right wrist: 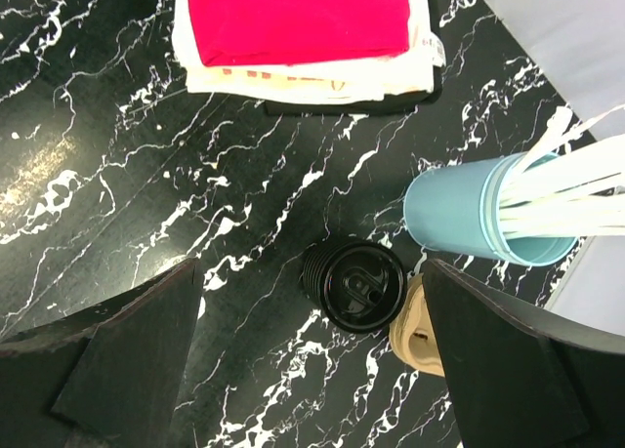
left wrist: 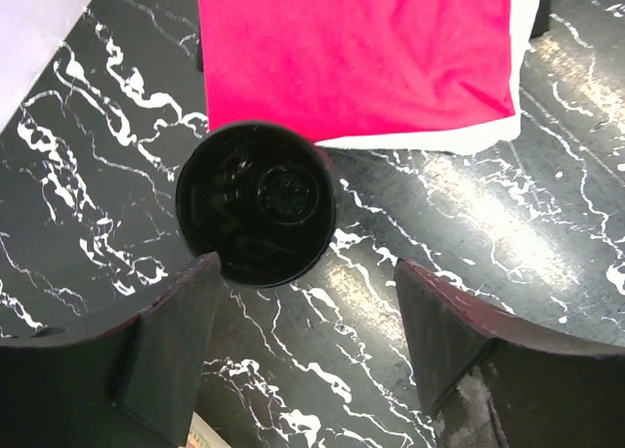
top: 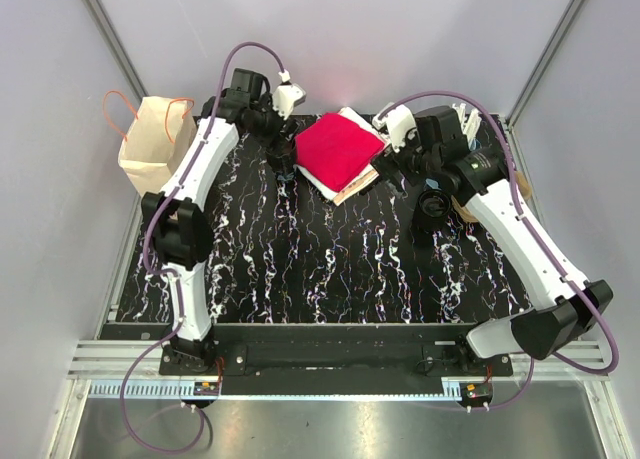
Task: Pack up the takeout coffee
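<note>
A black open coffee cup (left wrist: 256, 202) stands on the marble table just below the red cloth (left wrist: 356, 53). My left gripper (left wrist: 308, 341) is open above it, and its left finger (left wrist: 166, 341) overlaps the cup's rim in the view. A second black cup, ribbed and lidded, stands beside a beige lid-like piece (right wrist: 418, 333). My right gripper (right wrist: 317, 365) hangs open above it and touches nothing. In the top view the left gripper (top: 281, 167) is at the back centre-left and the right gripper (top: 403, 166) at the back right. The paper bag (top: 153, 142) stands at the far left, on the marble table.
The red cloth (top: 337, 147) lies on a stack of white napkins (right wrist: 312, 72) at the back centre. A blue cup holding white straws (right wrist: 488, 212) stands close to the right cup. Grey walls enclose the table on three sides.
</note>
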Action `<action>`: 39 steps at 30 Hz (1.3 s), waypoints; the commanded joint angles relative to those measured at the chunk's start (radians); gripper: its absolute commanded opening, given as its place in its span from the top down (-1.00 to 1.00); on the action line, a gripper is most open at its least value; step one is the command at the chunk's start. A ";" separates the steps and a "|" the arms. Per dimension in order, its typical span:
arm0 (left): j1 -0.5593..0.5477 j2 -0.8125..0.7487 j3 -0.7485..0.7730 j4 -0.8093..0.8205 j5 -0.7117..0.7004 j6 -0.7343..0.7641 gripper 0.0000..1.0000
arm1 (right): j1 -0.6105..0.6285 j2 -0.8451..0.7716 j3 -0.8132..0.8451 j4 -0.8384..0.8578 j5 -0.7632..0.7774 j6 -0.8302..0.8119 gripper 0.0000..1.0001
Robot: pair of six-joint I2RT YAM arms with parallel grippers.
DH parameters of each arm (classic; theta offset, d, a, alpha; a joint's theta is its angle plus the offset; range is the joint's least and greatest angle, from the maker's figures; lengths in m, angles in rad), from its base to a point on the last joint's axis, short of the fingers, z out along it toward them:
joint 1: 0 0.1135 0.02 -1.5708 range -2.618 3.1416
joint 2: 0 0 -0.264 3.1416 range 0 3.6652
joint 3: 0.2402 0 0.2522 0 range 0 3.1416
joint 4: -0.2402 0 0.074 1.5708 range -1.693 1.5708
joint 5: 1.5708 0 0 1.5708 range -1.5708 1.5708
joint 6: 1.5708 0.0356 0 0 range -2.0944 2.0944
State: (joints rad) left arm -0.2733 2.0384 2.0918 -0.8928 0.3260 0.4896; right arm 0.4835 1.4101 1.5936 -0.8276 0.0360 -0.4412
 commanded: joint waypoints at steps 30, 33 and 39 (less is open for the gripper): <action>0.008 0.138 0.126 -0.072 0.051 0.058 0.20 | -0.031 -0.045 -0.014 0.068 -0.010 0.013 -0.99; 0.006 0.140 0.126 -0.071 0.048 0.061 0.19 | -0.031 -0.043 -0.012 0.070 -0.012 0.015 -0.99; 0.005 0.154 0.136 -0.072 0.039 0.064 0.29 | -0.031 -0.042 -0.012 0.070 -0.013 0.016 -0.99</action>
State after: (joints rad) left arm -0.2657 2.1826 2.1780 -0.9791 0.3626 0.5434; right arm 0.4614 1.3903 1.5757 -0.8040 0.0341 -0.4397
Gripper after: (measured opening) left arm 0.376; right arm 0.994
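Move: Ahead of the left hand by about 3 cm, some 2 cm to its left and 13 cm below it stands the open black cup. The red cloth lies about 8 cm ahead of this hand and 11 cm to its right, 17 cm down; the paper bag's middle is roughly 29 cm to its left, 1 cm back and 7 cm lower. From the right hand the black cup is some 17 cm ahead, 21 cm left and 21 cm below. Sinking about 5 cm almost straight down towards the black cup's mouth, the left hand tips its fingers some 7 degrees further downward, then all but holds its place. The fingers narrow throughout to about half their starting gap, ending over the cup's near right wall, one tip over the mouth and the other outside; no touch can be made out. ##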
